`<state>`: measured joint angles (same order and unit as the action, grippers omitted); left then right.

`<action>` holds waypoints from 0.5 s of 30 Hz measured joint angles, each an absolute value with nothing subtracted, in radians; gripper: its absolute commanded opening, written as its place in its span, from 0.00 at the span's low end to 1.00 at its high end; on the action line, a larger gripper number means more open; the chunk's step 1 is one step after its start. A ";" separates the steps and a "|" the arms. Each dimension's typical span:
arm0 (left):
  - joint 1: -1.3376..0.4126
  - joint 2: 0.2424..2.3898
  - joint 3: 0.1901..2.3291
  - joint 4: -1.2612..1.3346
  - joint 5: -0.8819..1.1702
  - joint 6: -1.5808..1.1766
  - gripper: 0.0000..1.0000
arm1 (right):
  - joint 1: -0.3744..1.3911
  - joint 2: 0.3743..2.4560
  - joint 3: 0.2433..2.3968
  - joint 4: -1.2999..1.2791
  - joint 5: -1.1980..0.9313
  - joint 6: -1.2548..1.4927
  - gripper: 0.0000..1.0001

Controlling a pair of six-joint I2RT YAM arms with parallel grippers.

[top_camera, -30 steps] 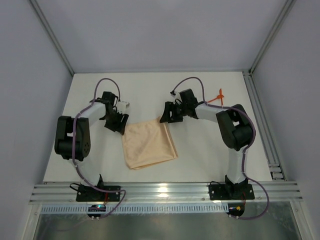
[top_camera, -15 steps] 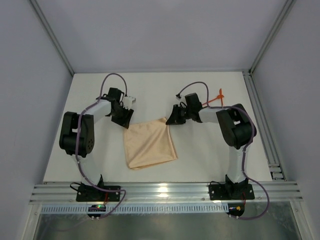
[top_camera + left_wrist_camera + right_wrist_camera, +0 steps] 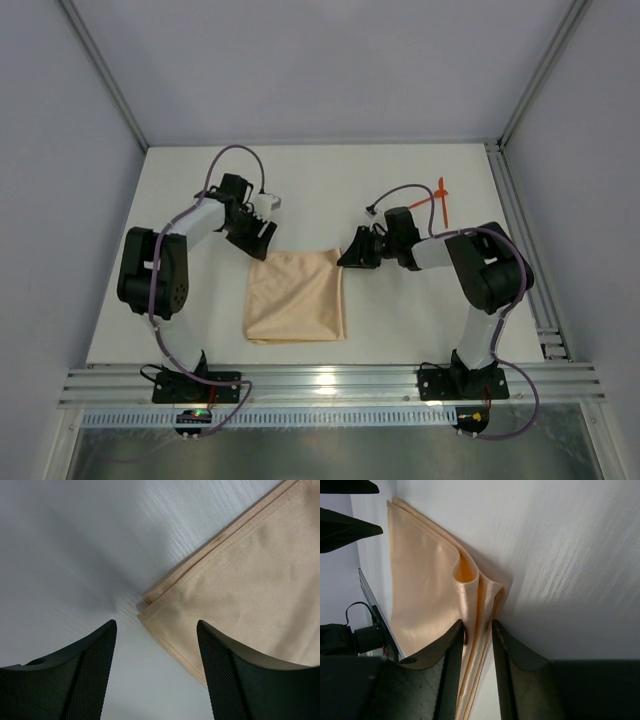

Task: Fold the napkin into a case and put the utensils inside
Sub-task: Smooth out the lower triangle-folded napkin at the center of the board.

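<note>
The peach-orange napkin [image 3: 296, 297] lies folded into a rectangle in the middle of the table. My right gripper [image 3: 347, 258] sits low at its far right corner. In the right wrist view the right gripper [image 3: 477, 625] is slightly open around the bunched layers of the napkin [image 3: 420, 570]. My left gripper [image 3: 262, 240] hovers at the far left corner. In the left wrist view the left gripper [image 3: 156, 625] is open, and the corner of the napkin [image 3: 250, 590] lies just ahead of its fingertips, untouched. The orange-red utensils [image 3: 438, 195] lie crossed at the back right.
A metal rail [image 3: 320, 385] runs along the near edge by the arm bases. Another rail [image 3: 522, 240] borders the table on the right. Grey enclosure walls stand on the left, the back and the right.
The right gripper closed partway around the napkin's far right corner and drew it right and nearer, so the cloth now lies square. The left gripper shifted slightly towards the back right.
</note>
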<state>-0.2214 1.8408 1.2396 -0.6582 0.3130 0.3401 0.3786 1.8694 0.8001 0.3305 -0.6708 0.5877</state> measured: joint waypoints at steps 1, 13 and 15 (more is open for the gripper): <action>-0.221 1.829 1.240 -0.673 0.307 0.344 0.69 | 0.379 1.861 0.793 0.335 -0.669 0.591 0.45; -0.429 1.597 1.147 -0.839 0.290 0.454 0.68 | 0.382 1.884 0.894 0.261 -0.624 0.556 0.53; -0.492 1.597 1.115 -0.855 0.297 0.460 0.68 | 0.382 1.886 0.894 0.265 -0.625 0.556 0.53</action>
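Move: The napkin's middle lies about 11 cm back and 8 cm right of my left hand, roughly 2 cm lower; its far left corner is almost right under those fingers, some 1 cm ahead. My right hand straddles the napkin's right-hand folds: the far right corner is about 3 cm ahead, 1 cm to the left and 1 cm lower. The fork lies off beyond it, some 14 cm ahead and 18 cm right of my right hand. I lift my open left hand nearly 5 cm off the far left corner, then sweep it back about 10 cm and 5 cm to the right, over the napkin towards its middle, turning some 20 degrees clockwise. Meanwhile my right fingers go on spreading around the folds and I ease that hand about 2.5 cm forward and 1 cm up, up to the far right corner. ##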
